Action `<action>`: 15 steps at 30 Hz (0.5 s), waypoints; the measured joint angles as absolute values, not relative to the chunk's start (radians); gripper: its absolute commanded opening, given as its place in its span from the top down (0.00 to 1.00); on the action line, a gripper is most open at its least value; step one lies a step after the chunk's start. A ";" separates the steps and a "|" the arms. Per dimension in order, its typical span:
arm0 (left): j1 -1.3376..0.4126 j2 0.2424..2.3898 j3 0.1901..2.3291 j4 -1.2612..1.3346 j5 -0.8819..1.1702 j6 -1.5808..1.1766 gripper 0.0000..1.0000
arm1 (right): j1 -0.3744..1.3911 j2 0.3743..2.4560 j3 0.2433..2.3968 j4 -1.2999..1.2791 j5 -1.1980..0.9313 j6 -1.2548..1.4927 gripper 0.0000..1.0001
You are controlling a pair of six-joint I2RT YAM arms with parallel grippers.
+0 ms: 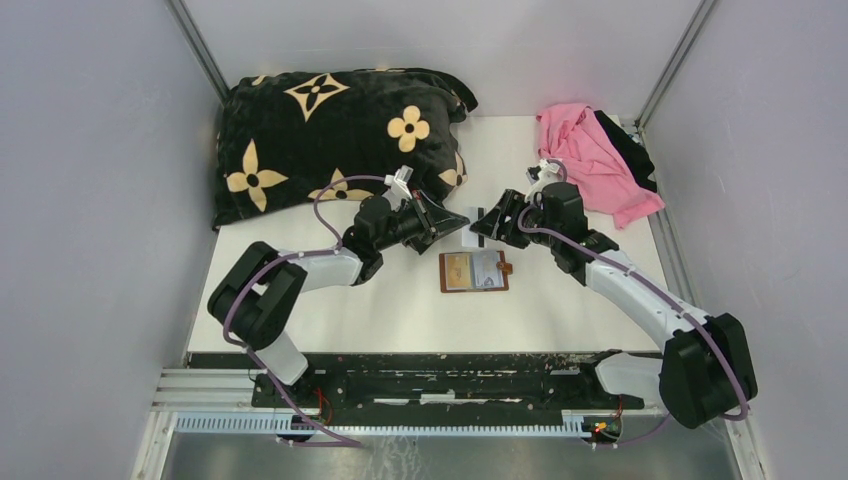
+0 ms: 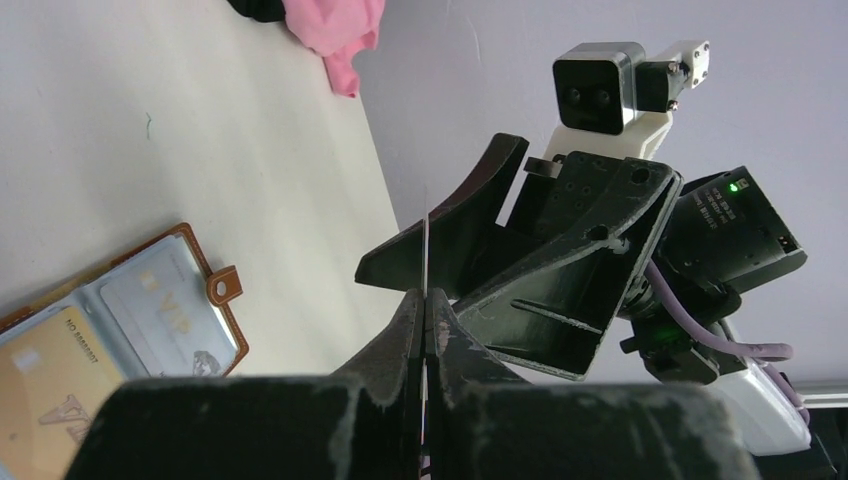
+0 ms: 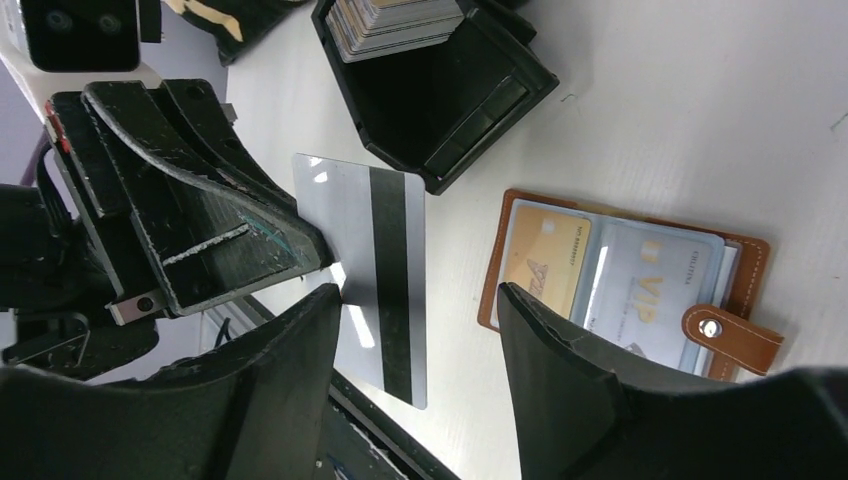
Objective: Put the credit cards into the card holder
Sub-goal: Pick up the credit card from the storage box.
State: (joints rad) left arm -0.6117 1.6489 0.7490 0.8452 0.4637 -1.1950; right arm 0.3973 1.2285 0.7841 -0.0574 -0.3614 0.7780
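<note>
My left gripper (image 1: pixel 460 222) (image 2: pixel 425 297) is shut on a silver credit card with a black stripe (image 3: pixel 375 265) and holds it above the table; in the left wrist view the card (image 2: pixel 425 240) shows edge-on. My right gripper (image 1: pixel 482 228) (image 3: pixel 415 305) is open, its fingers either side of the card's free end without touching it. The brown leather card holder (image 1: pixel 474 271) (image 3: pixel 745 250) (image 2: pixel 225 285) lies open on the table just in front, with an orange-tan card (image 3: pixel 545 250) and a grey-blue VIP card (image 3: pixel 655 285) in its pockets.
A black plastic tray (image 3: pixel 450 100) with a stack of pale cards (image 3: pixel 390 20) sits just beyond the held card. A black flower-patterned pillow (image 1: pixel 330 130) lies at the back left. A pink cloth (image 1: pixel 590 155) lies at the back right.
</note>
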 measured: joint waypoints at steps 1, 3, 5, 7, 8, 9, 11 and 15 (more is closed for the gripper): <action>-0.612 1.652 0.749 0.855 0.467 -1.203 0.97 | 0.397 1.230 0.780 -0.044 -0.366 0.786 0.37; -0.611 1.661 0.749 0.871 0.474 -1.214 0.97 | 0.397 1.232 0.769 -0.015 -0.377 0.804 0.39; -0.610 1.665 0.749 0.876 0.479 -1.220 0.97 | 0.397 1.235 0.764 0.006 -0.386 0.820 0.43; -0.610 1.667 0.749 0.883 0.482 -1.222 0.97 | 0.397 1.238 0.759 0.027 -0.396 0.835 0.51; -0.610 1.667 0.749 0.886 0.482 -1.222 0.97 | 0.397 1.239 0.757 0.038 -0.402 0.842 0.55; -0.610 1.668 0.749 0.888 0.482 -1.222 0.97 | 0.397 1.239 0.754 0.052 -0.410 0.852 0.59; -0.610 1.668 0.749 0.892 0.482 -1.222 0.97 | 0.397 1.239 0.751 0.069 -0.419 0.865 0.69; -0.602 1.674 0.747 0.892 0.481 -1.223 0.97 | 0.390 1.237 0.728 0.112 -0.430 0.895 0.82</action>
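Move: The card hangs in the left hand's shut fingers, its middle roughly 2 cm back and 2 cm to the right of them. From the open right hand, the same card's middle is about 3 cm to the left, level fore and aft and at about the same height. The card holder lies about 8 cm back and 1 cm to the left of the right hand; the storage box, 6 cm ahead and 14 cm to the left; both are some 15 cm below. The card's black-striped right edge is what the right fingers close around, narrowing from about two-thirds open to roughly a quarter while that hand eases just over 1 cm left and as much up, rolling its left side up about 8 degrees. One right finger comes against the card's face. The left hand stays put and keeps its pinch. ##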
